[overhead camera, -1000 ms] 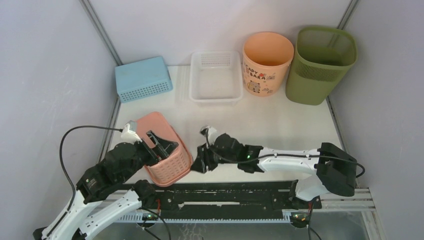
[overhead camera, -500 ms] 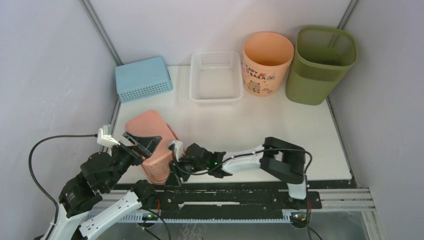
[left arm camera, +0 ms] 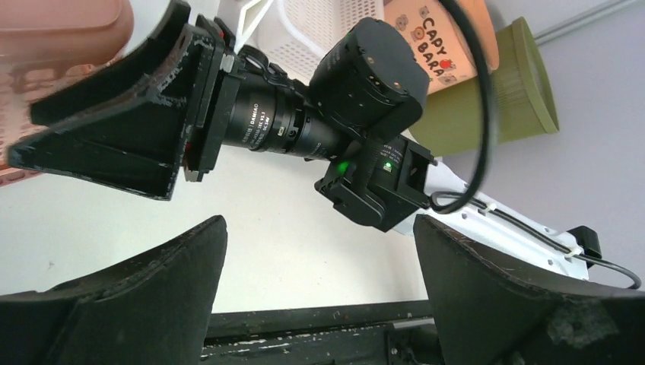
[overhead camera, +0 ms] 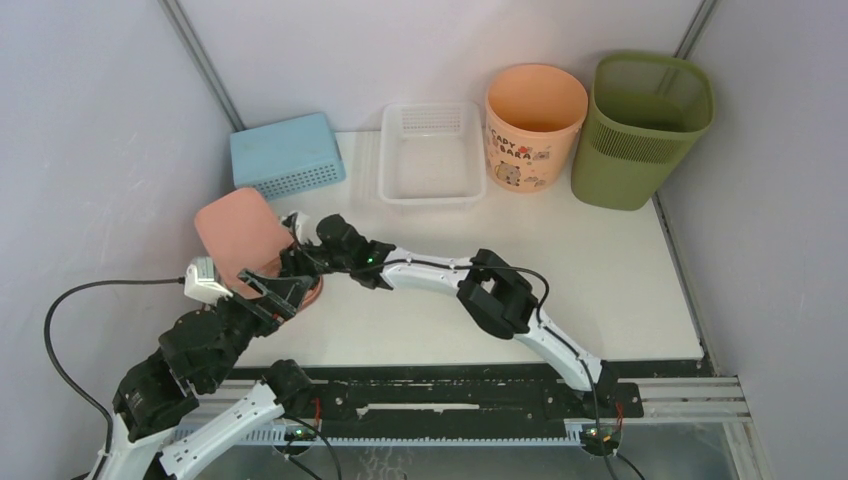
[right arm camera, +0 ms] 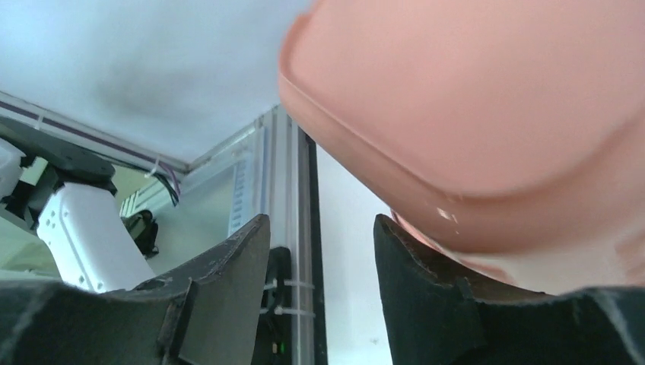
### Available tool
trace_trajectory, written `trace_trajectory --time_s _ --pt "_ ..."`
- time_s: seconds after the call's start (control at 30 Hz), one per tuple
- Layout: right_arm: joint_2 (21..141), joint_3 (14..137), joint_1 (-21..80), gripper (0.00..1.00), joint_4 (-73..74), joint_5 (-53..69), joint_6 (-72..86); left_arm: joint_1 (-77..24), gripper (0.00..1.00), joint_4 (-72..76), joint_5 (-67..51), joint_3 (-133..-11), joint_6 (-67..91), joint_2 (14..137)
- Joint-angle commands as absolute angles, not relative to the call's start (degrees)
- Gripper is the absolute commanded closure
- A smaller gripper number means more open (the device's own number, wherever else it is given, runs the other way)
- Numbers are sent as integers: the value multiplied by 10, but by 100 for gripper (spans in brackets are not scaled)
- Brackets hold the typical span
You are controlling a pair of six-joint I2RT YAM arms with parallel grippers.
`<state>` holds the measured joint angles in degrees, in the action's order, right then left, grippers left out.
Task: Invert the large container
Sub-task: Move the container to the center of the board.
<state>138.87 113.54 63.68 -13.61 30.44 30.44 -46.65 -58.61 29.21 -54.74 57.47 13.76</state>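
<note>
The large olive-green bin [overhead camera: 645, 130] stands upright, mouth up, at the back right corner; it also shows in the left wrist view [left arm camera: 525, 84]. Neither gripper is near it. My right arm reaches far to the left; its gripper [overhead camera: 290, 262] is open, with nothing between the fingers [right arm camera: 323, 266], right beside an upside-down pink basket [overhead camera: 235, 232], whose base fills the right wrist view [right arm camera: 494, 99]. My left gripper [overhead camera: 275, 290] is wide open and empty [left arm camera: 319, 289] just in front of that basket, facing the right gripper's fingers [left arm camera: 114, 129].
A peach bucket with cartoon print [overhead camera: 535, 115] stands left of the green bin. A clear tray [overhead camera: 432, 155] and an upturned blue basket [overhead camera: 287, 157] sit along the back. The right arm's links [overhead camera: 500, 290] stretch across the table's middle.
The pink basket has gone from open-side-up near the front edge to upside down, further back and left. My right arm has swung far left with it. My left gripper has come off the basket.
</note>
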Motion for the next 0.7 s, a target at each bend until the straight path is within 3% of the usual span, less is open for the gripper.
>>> trace_trajectory --time_s 0.0,0.17,0.4,0.57,0.67 --pt "1377 1127 614 38 -122 379 311 -468 4 -594 321 -563 574 146" --pt "1223 917 591 36 -217 390 298 -469 2 -613 350 -544 592 159" --pt "1016 677 541 37 -191 314 294 -468 0 -592 412 -489 657 222" --pt "915 595 516 38 -137 272 286 -446 0 -564 445 -458 697 300" --pt "879 568 506 39 -121 265 284 -383 0 -552 402 -463 684 386"
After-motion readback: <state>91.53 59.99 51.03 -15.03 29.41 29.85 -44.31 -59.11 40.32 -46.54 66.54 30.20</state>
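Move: From the right hand, the white container stands about 26 cm ahead and 30 cm to the right, some 11 below. The upturned pink basket is right beside that hand, its middle about 5 cm ahead, 7 left and 8 below. The blue basket lies about 25 cm ahead, 2 left. From the left hand, the pink basket is some 10 cm ahead, 11 left and 20 below; the white container about 33 ahead, 26 right. Rightwards and quickly, the right hand leaves the pink basket's side for the open board in front of the white container, about 22 cm, dipping some 6 cm before climbing to finish above its starting height. The left hand, fingers wide, first hangs back, then drops about 8 cm and reaches forward towards the pink basket, tipping its fingers down and turning counter-clockwise. ##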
